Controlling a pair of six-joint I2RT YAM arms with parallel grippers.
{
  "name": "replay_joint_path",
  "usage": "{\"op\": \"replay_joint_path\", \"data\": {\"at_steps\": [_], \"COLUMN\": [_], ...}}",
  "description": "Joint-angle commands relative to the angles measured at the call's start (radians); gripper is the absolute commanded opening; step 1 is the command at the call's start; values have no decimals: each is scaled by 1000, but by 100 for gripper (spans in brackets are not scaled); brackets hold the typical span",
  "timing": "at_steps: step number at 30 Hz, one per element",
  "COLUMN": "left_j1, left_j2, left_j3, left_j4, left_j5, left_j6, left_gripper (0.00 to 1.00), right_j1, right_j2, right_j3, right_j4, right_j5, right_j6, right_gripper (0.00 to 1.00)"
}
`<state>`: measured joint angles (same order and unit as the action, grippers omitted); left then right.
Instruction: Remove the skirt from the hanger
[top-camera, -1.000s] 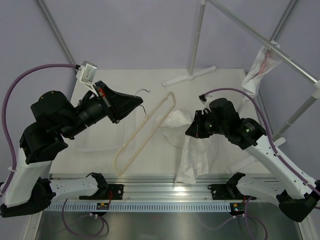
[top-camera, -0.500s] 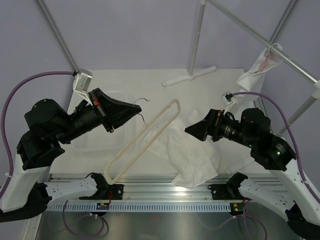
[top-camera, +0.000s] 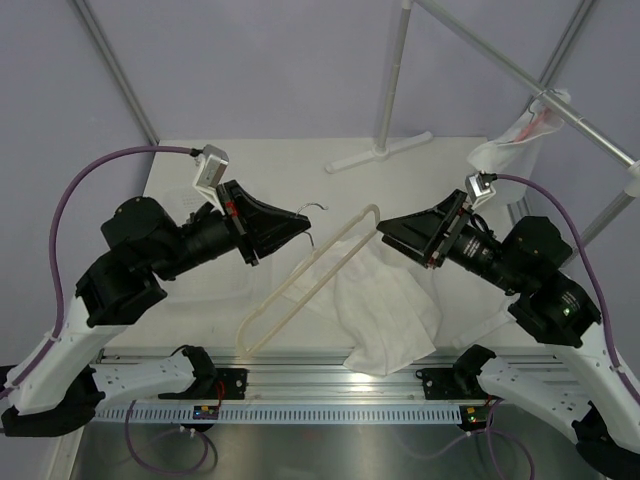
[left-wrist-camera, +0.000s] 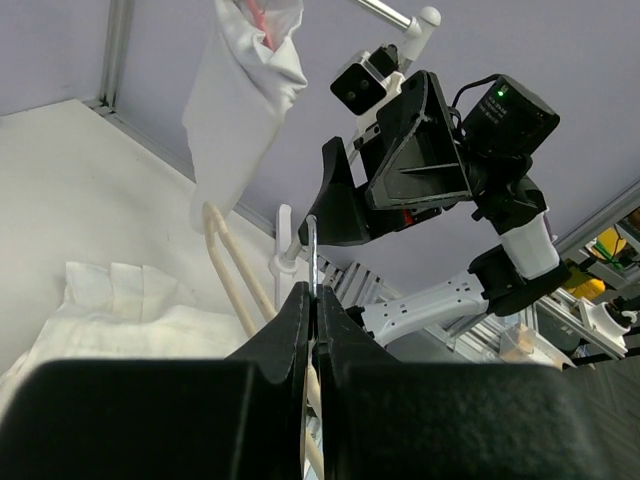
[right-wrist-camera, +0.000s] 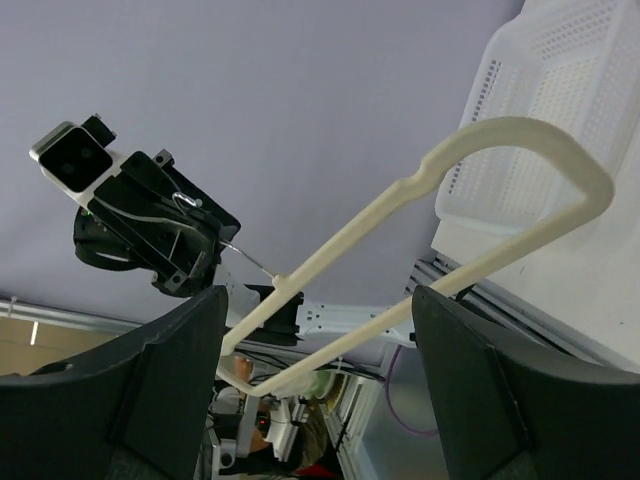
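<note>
My left gripper (top-camera: 298, 224) is shut on the metal hook (top-camera: 313, 207) of a cream plastic hanger (top-camera: 312, 276), which hangs tilted above the table. The hook (left-wrist-camera: 313, 255) sticks up between the closed fingers in the left wrist view. The white skirt (top-camera: 385, 310) lies crumpled on the table under and right of the hanger, off it. My right gripper (top-camera: 388, 227) is open and empty, raised above the skirt and facing the hanger's upper end. The hanger (right-wrist-camera: 430, 260) crosses the right wrist view between the spread fingers without touching them.
A clear plastic bin (top-camera: 205, 290) sits on the table at the left. A white stand base (top-camera: 378, 152) and metal pole (top-camera: 395, 70) are at the back. Another white garment (top-camera: 515, 135) hangs from the slanted rail at the right. The front rail (top-camera: 330, 385) runs along the near edge.
The right gripper let go of the skirt, which dropped to the table, and rose towards the hanger's top. The left gripper carried the hanger right and up.
</note>
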<state>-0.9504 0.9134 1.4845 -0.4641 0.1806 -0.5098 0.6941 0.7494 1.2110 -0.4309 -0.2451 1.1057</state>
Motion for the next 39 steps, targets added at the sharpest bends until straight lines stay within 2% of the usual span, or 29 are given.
{"op": "replay_joint_path", "data": {"at_steps": [1,13,23,27,28,30,31,33,34,35,36,37,38,39], "left_j1": [1,-10,-25,-31,-33,-33,-33,-34,-34,-34,-34,-34,-34,-34], "left_j2": [13,61,67,67,64,56,55,48,47,45,44,41,38,24], "left_j3": [7,30,13,14,14,11,10,-1,-3,-4,-7,-6,-7,-10], "left_j4": [134,176,173,154,150,137,136,134,130,122,114,104,85,76], "left_j5": [11,46,33,20,16,10,7,13,16,17,22,19,8,-1], "left_j6": [47,65,68,77,80,88,88,88,88,88,88,88,85,80], "left_gripper": [0,0,0,0,0,0,0,0,0,0,3,18,41,84], "right_j1": [33,195,337,393,421,432,435,435,438,440,441,443,446,447], "right_j2": [42,79,177,206,205,202,199,197,197,199,199,200,197,196], "right_j3": [-11,-64,-4,4,2,-2,-7,-14,-11,-10,-4,-2,-1,-1], "right_j4": [79,127,156,165,170,175,179,195,190,187,173,166,161,144], "right_j5": [52,311,484,564,585,622,625,632,636,645,647,655,659,668], "right_j6": [114,223,227,233,229,227,226,220,217,212,197,188,177,163], "right_gripper": [82,77,75,67,60,52,39,23,4,0,0,0,0,0]}}
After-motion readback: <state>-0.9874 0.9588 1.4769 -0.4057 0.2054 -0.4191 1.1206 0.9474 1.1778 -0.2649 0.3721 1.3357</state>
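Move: My left hand holds the hanger by its hook; the bar beside the hook is about 3 cm to its right, 1 cm back and 4 cm below. From my open right hand, that bar is roughly 9 cm to the left, level front to back, and 3 cm lower. The hanger's far end is closer, about 3 cm left, 4 cm ahead and 7 cm below. The skirt lies on the table about 42 cm below, 7 cm ahead and 2 cm right. I reach left with my right hand, about 7 cm in all and slightly forward and down, past the hanger's far end towards the hook, tipping the fingers down and turning clockwise by 10 to 15 degrees. My left hand brings the hanger about 2 cm right to meet it. The right fingers close and pinch the bar beside the hook; only then does my left hand open and let the hook go. ##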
